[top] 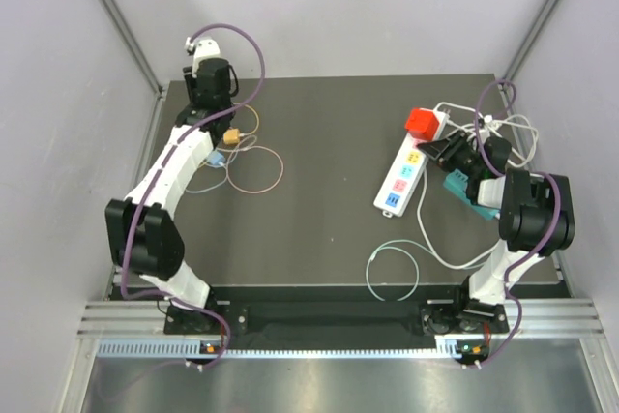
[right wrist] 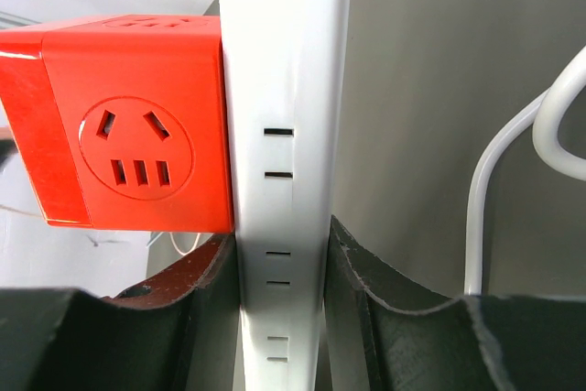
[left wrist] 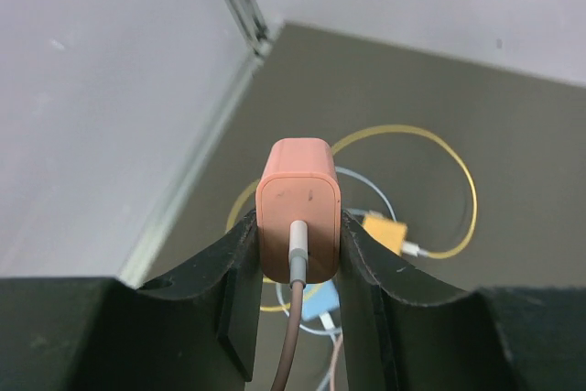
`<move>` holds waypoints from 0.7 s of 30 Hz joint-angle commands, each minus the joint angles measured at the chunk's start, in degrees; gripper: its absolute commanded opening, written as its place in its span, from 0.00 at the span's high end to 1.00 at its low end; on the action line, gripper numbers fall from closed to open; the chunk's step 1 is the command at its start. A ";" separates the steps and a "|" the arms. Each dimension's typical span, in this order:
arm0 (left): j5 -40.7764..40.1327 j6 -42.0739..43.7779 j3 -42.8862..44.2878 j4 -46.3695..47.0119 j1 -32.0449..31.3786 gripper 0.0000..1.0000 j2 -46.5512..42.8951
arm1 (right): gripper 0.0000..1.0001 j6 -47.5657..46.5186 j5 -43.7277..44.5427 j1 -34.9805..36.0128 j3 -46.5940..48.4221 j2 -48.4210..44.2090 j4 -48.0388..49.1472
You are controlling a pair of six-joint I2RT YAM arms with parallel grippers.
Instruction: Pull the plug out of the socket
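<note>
A salmon-pink plug (left wrist: 298, 212) with a brownish cable trailing from its back is clamped between the fingers of my left gripper (left wrist: 298, 219), held in the air over the table's far left corner. In the top view the left gripper (top: 211, 79) is far from the socket. The socket is a white power strip (top: 404, 173) at the right, with a red cube adapter (top: 423, 122) on its far end. My right gripper (top: 447, 149) is shut across the strip's narrow body (right wrist: 279, 135), just below the red cube (right wrist: 137, 135).
Below the left gripper lie an orange plug (left wrist: 385, 231), a blue plug (left wrist: 320, 304) and a yellow cable loop (left wrist: 462, 180). White cables (top: 503, 128) coil beside the strip, and another loop (top: 392, 268) lies near the front. A teal object (top: 464, 189) sits under the right arm.
</note>
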 commanded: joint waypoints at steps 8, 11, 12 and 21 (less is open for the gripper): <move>16.88 -16.99 -1.48 -5.58 9.56 0.96 14.15 | 1.00 1.50 -1.51 -1.50 0.72 -1.81 8.85; 21.91 -19.38 -1.91 -6.73 12.11 0.84 16.97 | 1.00 1.41 -1.60 -1.50 0.81 -1.63 8.93; 24.80 -20.86 -2.52 -6.38 12.12 0.78 17.24 | 1.00 1.41 -1.60 -1.41 0.81 -1.46 8.93; 36.42 -24.22 -9.81 -1.11 20.11 0.30 10.84 | 1.00 1.15 -1.60 -1.41 0.99 -0.32 8.76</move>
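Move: My left hand holds the pink plug up high. The spot I take it to is bare table some 26 cm below, about 6 cm to the left and 1 cm ahead. The blue plug lies 3 cm to the left, level with me and equally far down; the yellow plug is about 6 cm ahead and 3 cm to the right. From my right hand, that spot is some 64 cm left, 7 cm ahead and 7 cm below. I drop my left hand quickly, about 23 cm straight down, swinging some 5 cm to the left on the way, and carry the pink plug to just above the table beside the blue plug. As I sink, the wrist tips and rolls roughly 40 degrees so my fingers point steeply down. Slowing there, I open them and let the pink plug go. My right hand keeps its pinch on the power strip, almost still. ##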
